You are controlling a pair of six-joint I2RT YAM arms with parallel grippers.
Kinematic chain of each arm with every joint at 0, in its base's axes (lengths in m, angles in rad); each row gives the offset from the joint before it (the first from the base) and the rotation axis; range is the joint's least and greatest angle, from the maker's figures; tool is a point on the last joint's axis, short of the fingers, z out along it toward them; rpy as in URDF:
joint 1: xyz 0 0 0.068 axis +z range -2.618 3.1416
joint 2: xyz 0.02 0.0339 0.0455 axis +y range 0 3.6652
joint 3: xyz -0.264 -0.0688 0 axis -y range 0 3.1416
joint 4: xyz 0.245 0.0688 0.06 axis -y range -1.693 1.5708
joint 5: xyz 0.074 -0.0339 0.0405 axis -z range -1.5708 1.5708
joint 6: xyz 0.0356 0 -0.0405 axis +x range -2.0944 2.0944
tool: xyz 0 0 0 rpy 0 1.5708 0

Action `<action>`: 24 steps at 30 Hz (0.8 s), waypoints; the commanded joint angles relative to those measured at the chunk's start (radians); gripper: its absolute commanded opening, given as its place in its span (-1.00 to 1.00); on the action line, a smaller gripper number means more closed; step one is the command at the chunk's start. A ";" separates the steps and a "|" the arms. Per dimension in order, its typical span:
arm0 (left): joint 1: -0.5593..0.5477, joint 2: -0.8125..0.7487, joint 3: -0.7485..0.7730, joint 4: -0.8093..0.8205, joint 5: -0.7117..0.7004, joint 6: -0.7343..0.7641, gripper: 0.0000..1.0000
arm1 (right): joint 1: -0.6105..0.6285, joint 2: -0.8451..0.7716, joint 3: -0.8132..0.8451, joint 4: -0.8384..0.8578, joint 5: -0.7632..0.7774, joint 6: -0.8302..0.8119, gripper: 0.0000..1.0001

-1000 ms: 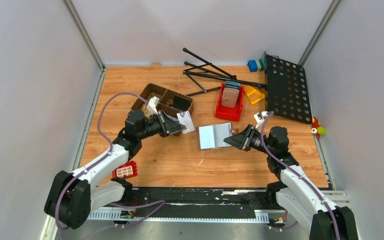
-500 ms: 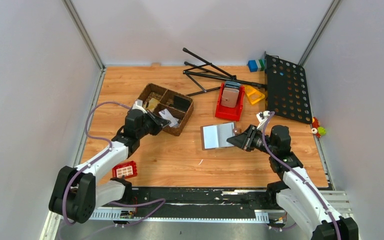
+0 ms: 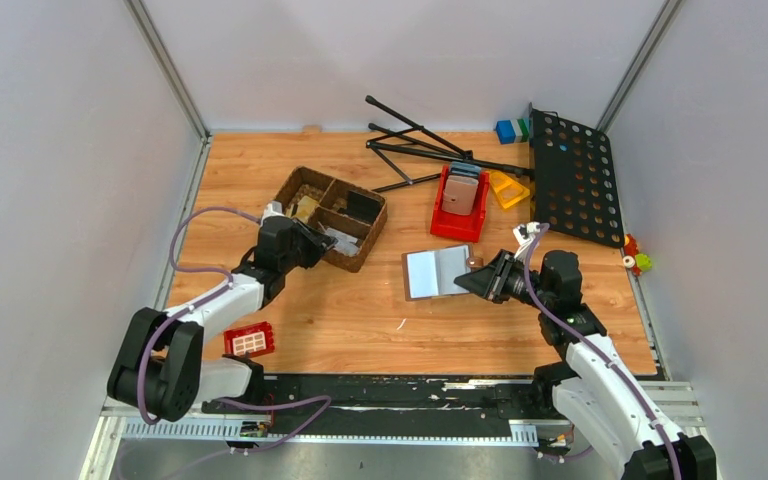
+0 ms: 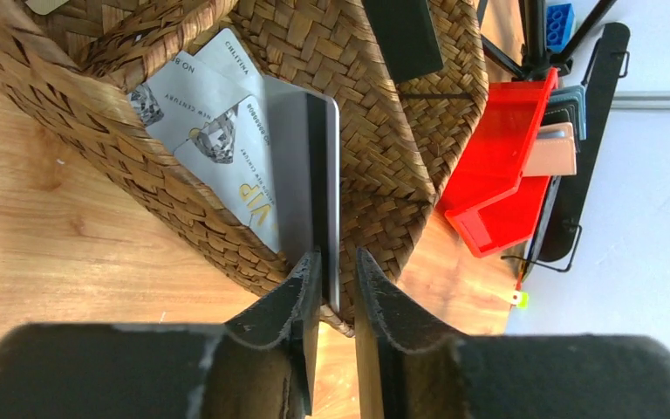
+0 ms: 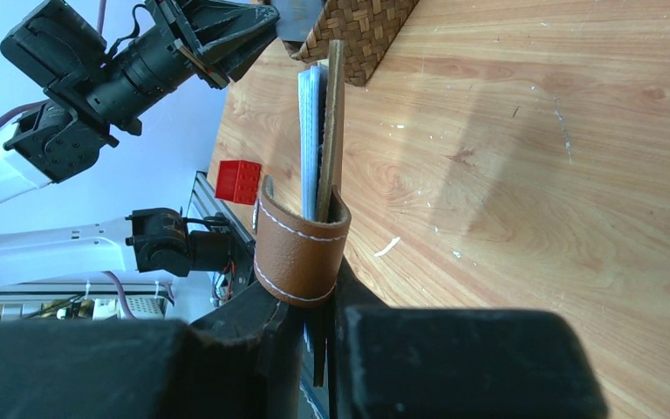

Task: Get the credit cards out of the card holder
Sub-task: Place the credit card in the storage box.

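The card holder [image 3: 435, 272], brown leather outside and silvery-grey inside, is held off the table at its right edge by my right gripper [image 3: 472, 280]. In the right wrist view the gripper [image 5: 310, 301] is shut on the holder's brown stitched tab [image 5: 301, 249], and pale card edges [image 5: 311, 131] stick up from the holder. My left gripper [image 3: 305, 243] is at the near rim of the wicker basket [image 3: 332, 215]. Its jaws [image 4: 336, 257] stand slightly open around a grey credit card [image 4: 301, 175] that leans inside the basket [image 4: 375, 148] beside three white cards [image 4: 218, 131].
A red bin [image 3: 460, 205] holding a pinkish-grey slab [image 3: 461, 193] sits behind the holder. A black folding stand [image 3: 420, 145] and a black perforated plate [image 3: 575, 180] lie at the back right. A red block with a white grid [image 3: 250, 341] lies near the left arm.
My left gripper carried a card from the middle back to the basket, lowered it inside, and its jaws have parted. The right gripper and holder barely moved.
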 commanded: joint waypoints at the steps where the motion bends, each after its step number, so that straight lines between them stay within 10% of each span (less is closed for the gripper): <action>1: 0.005 -0.024 0.037 -0.001 0.004 0.037 -0.42 | -0.006 -0.020 0.034 0.040 0.001 -0.011 -0.98; 17: 0.004 -0.372 0.151 -0.439 0.229 0.388 0.99 | -0.008 0.055 0.019 0.196 -0.040 0.079 -0.96; 24: -0.063 -0.470 0.011 -0.203 0.415 0.363 1.00 | -0.008 0.116 -0.003 0.343 -0.093 0.180 -0.95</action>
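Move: The left fingers, already loosening, stand at the near right compartment of the storage box with the gray credit card between their tips, its middle about 3 cm ahead and 3 cm below. The VIP cards lie some 5 cm ahead and 5 cm lower; the dark wallet is about 10 cm ahead, 5 cm right and 5 cm down. From the right hand, the credit card is roughly 12 cm ahead, 22 cm left and 7 cm lower. The credit card comes free as the left fingers go on opening to fully wide; the hand lifts about 10 cm out of the compartment and draws back some 8 cm, clear of the box's near wall. It swings about 25 degrees clockwise while its fingers tip up. The right hand keeps its pinch on the card holder, easing slightly forward and up only late. ##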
